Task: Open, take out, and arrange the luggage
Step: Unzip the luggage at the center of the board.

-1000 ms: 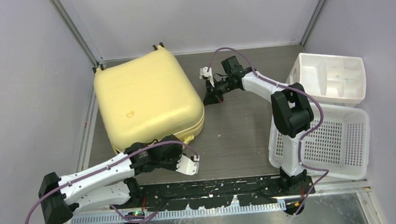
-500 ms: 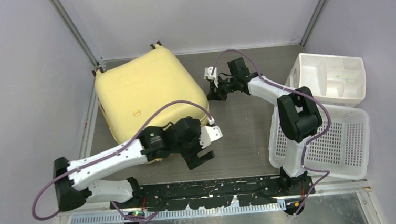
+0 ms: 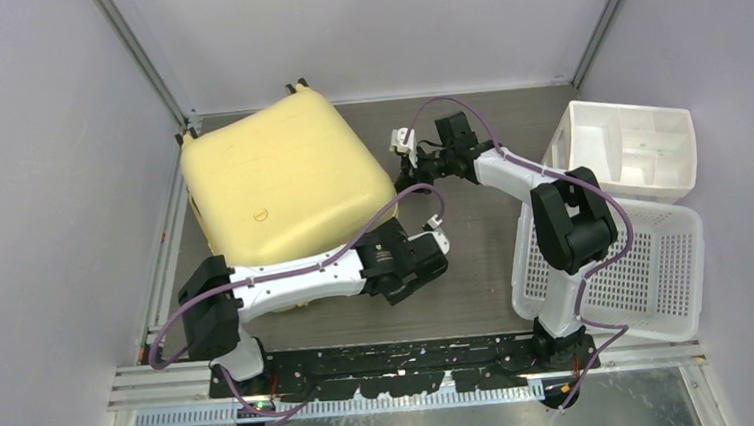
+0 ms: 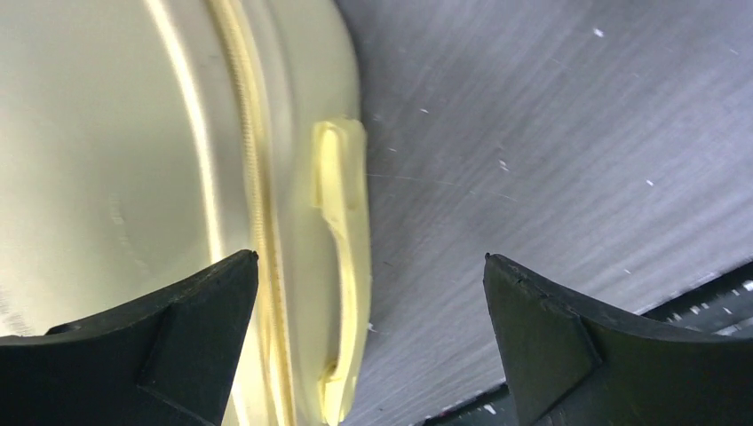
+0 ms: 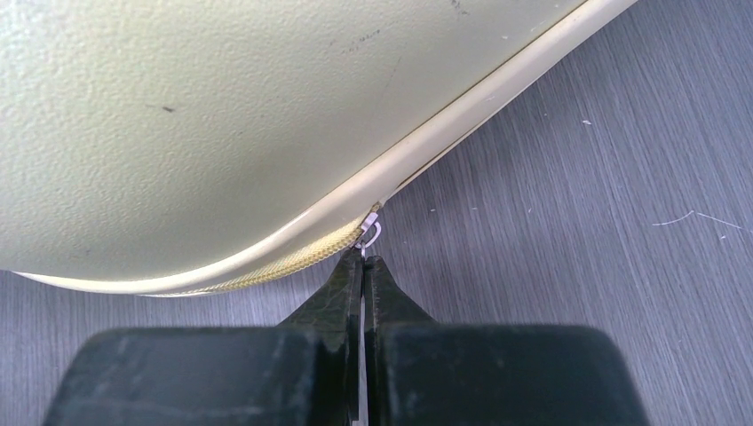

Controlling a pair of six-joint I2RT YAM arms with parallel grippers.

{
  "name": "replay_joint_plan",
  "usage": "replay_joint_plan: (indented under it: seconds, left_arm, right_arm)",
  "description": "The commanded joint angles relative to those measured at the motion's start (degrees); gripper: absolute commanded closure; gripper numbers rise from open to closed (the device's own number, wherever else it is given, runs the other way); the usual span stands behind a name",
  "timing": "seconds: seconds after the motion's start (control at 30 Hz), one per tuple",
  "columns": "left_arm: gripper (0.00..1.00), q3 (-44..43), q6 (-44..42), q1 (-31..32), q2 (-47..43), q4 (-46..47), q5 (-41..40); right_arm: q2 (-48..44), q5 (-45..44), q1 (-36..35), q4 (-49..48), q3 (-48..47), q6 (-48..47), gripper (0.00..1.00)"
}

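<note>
The luggage is a pale yellow hard-shell suitcase lying flat and closed at the back left of the table. My right gripper is at its right corner. In the right wrist view this gripper is shut on the small metal zipper pull, just under the luggage rim. My left gripper is at the luggage's front right side. In the left wrist view it stands open. The luggage's side handle lies between the fingers, untouched, beside the zip seam.
A white perforated basket sits at the right, behind the right arm's base. A white compartment bin stands behind it. A black rail runs along the near edge. Walls close in left, back and right.
My left gripper has opened and its arm has swung right along the luggage's front to the front right side. The right gripper, still shut, shifted slightly right, and the luggage turned a little.
</note>
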State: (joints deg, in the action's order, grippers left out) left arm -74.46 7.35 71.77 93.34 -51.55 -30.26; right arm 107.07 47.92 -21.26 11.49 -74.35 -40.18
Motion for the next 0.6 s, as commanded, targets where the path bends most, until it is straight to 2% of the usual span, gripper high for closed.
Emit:
replay_joint_plan:
  seconds: [0.0,0.07,0.13,0.3,0.57]
  left_arm:
    - [0.00,-2.35,2.24,-0.49,0.86,-0.80,-8.49]
    - [0.03,-1.12,3.12,-1.48,1.13,-0.77,-7.83]
    - [0.17,0.91,3.31,-2.57,0.55,0.66,-5.91]
    - [0.42,4.87,4.02,-2.99,0.27,3.60,-2.48]
    - [0.49,5.54,3.24,-2.72,1.21,3.50,-2.97]
  right_arm:
    - [-2.48,-5.55,2.15,2.85,0.85,0.30,0.99]
    - [-2.36,-5.64,2.23,2.88,0.83,0.28,0.99]
    - [-2.16,-5.81,2.17,3.12,0.64,0.41,0.99]
    - [-2.09,-6.19,2.18,3.37,0.69,0.46,0.99]
    - [-1.69,-6.34,2.17,3.72,0.14,1.02,0.99]
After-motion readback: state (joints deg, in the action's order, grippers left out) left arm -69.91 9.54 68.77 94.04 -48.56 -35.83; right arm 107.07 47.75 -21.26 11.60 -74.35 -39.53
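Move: The case's side handle lies just off the open left fingers, about 2 cm ahead, 4 cm left and some 5 cm below. The zip seam above the handle is roughly 4 cm ahead and 4 cm left of the left hand, 2 cm lower; the zip pull is about 20 cm ahead and 4 cm right, 2 cm lower. The right fingers already have that zip pull between their tips; from them the handle is about 18 cm back, 8 cm left and slightly lower. Bring the left gripper in over the side handle: forward about 2 cm first, then left some 2.5 cm and down about 2 cm, with hardly any wrist turn. Half close the fingers as you go, so one tip comes in against the zip seam and the other stays over the table beyond the handle. Hold the right hand still, shut on the zip pull. ##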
